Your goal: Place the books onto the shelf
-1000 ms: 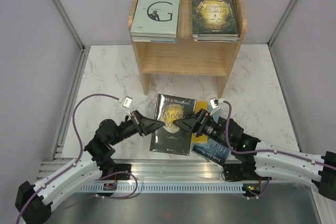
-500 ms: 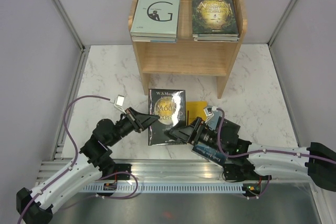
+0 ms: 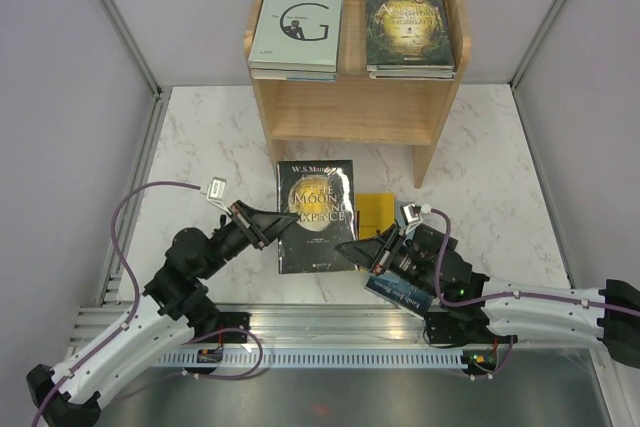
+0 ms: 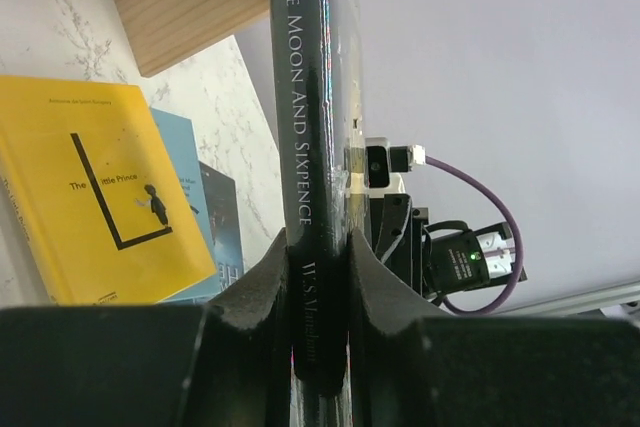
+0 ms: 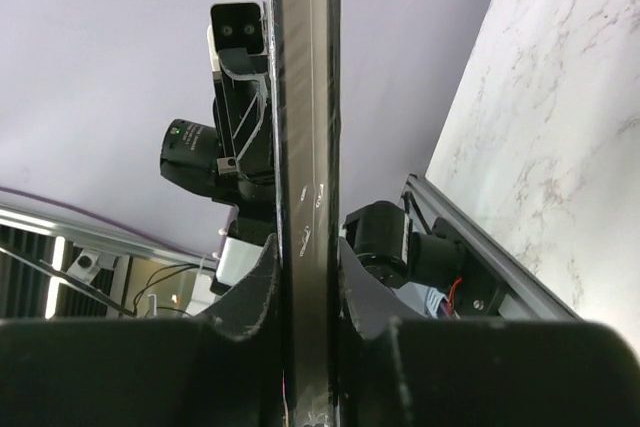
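Note:
A black book (image 3: 316, 215), "The Moon and Sixpence", is held above the table between both arms. My left gripper (image 3: 278, 230) is shut on its spine side (image 4: 305, 127), the fingers pressed to both faces. My right gripper (image 3: 350, 249) is shut on its lower right edge (image 5: 305, 97). The wooden shelf (image 3: 350, 90) stands behind, its top board carrying a pale green "G" book (image 3: 296, 29) and a dark green-gold book (image 3: 407, 29), each on a small stack. A yellow book (image 3: 376, 213) and a blue book (image 3: 398, 292) lie on the table under my right arm.
The shelf's lower tier (image 3: 345, 132) is open to the front. Grey walls close in the marble table (image 3: 200, 147) on both sides. In the left wrist view the yellow book (image 4: 95, 197) lies on the blue book (image 4: 185, 162), below the shelf's underside (image 4: 190, 7).
The black book has shifted left and toward the shelf. My right gripper, open a second ago beside the book, has dropped to its lower right edge and shut on it.

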Motion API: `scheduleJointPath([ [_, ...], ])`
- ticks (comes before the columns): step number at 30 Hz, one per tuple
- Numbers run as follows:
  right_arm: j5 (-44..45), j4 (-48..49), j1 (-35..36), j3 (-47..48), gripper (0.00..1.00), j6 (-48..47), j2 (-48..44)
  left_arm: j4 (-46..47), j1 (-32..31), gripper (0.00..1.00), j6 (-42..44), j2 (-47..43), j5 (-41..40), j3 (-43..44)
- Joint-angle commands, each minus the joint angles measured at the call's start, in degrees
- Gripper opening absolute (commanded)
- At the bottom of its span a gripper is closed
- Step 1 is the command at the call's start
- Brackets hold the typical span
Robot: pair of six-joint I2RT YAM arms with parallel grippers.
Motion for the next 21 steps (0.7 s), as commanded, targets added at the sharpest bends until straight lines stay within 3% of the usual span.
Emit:
scheduleJointPath([
  [1, 4.39, 1.55, -0.11, 1.14, 0.00, -0.85, -2.32, -1.63, 0.65, 0.12, 5.40, 2.82, -4.44, 2.62],
  [3, 6.15, -3.00, -0.11, 2.89, 0.00, -2.25, -3.90, -4.00, 0.73, 0.27, 6.89, 5.19, -3.48, 4.81],
  [4, 6.68, -5.29, -0.20, 3.94, 0.00, -2.78, -4.43, -7.84, 0.65, 0.44, 8.47, 5.64, -3.74, 7.08],
  [5, 7.99, -7.66, -0.11, 5.87, 0.00, -3.40, -5.39, -10.75, 0.73, 0.53, 9.35, 6.08, -4.61, 8.23],
  [10, 10.20, -15.77, -1.69, 9.22, 0.00, -3.58, -7.15, -20.70, 0.74, 0.91, 13.66, 4.60, -8.57, 12.90],
  [13, 8.44, -17.09, -4.23, 11.33, 0.00, -3.58, -6.02, -23.78, 0.74, 0.99, 14.89, 1.61, -9.62, 13.60],
  [21, -0.42, -17.19, -13.62, 19.33, 0.00, -4.46, 1.18, -29.06, 0.74, 0.98, 16.31, -2.87, -10.95, 13.87],
])
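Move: Between the two hands hangs The Moon and Sixpence, pinched by both: its middle is about 6 cm right and 1 cm ahead of the left hand, level with it. From the right hand, the shelf's empty lower board lies some 38 cm ahead, 1 cm right and 5 cm below; the right book stack is 39 cm ahead, 11 right and 11 above. The yellow book lies 15 cm ahead, 5 right and 26 below. Letting go of the book's left edge, the left hand opens wide, then draws off about 4 cm to its left while its fingers tip downward. The right hand keeps its pinch on the book and carries it roughly 7 cm forward and 2 cm right towards the shelf, dipping some 3 cm before rising partway back, swinging clockwise and tipping its fingers down about 15 degrees. ##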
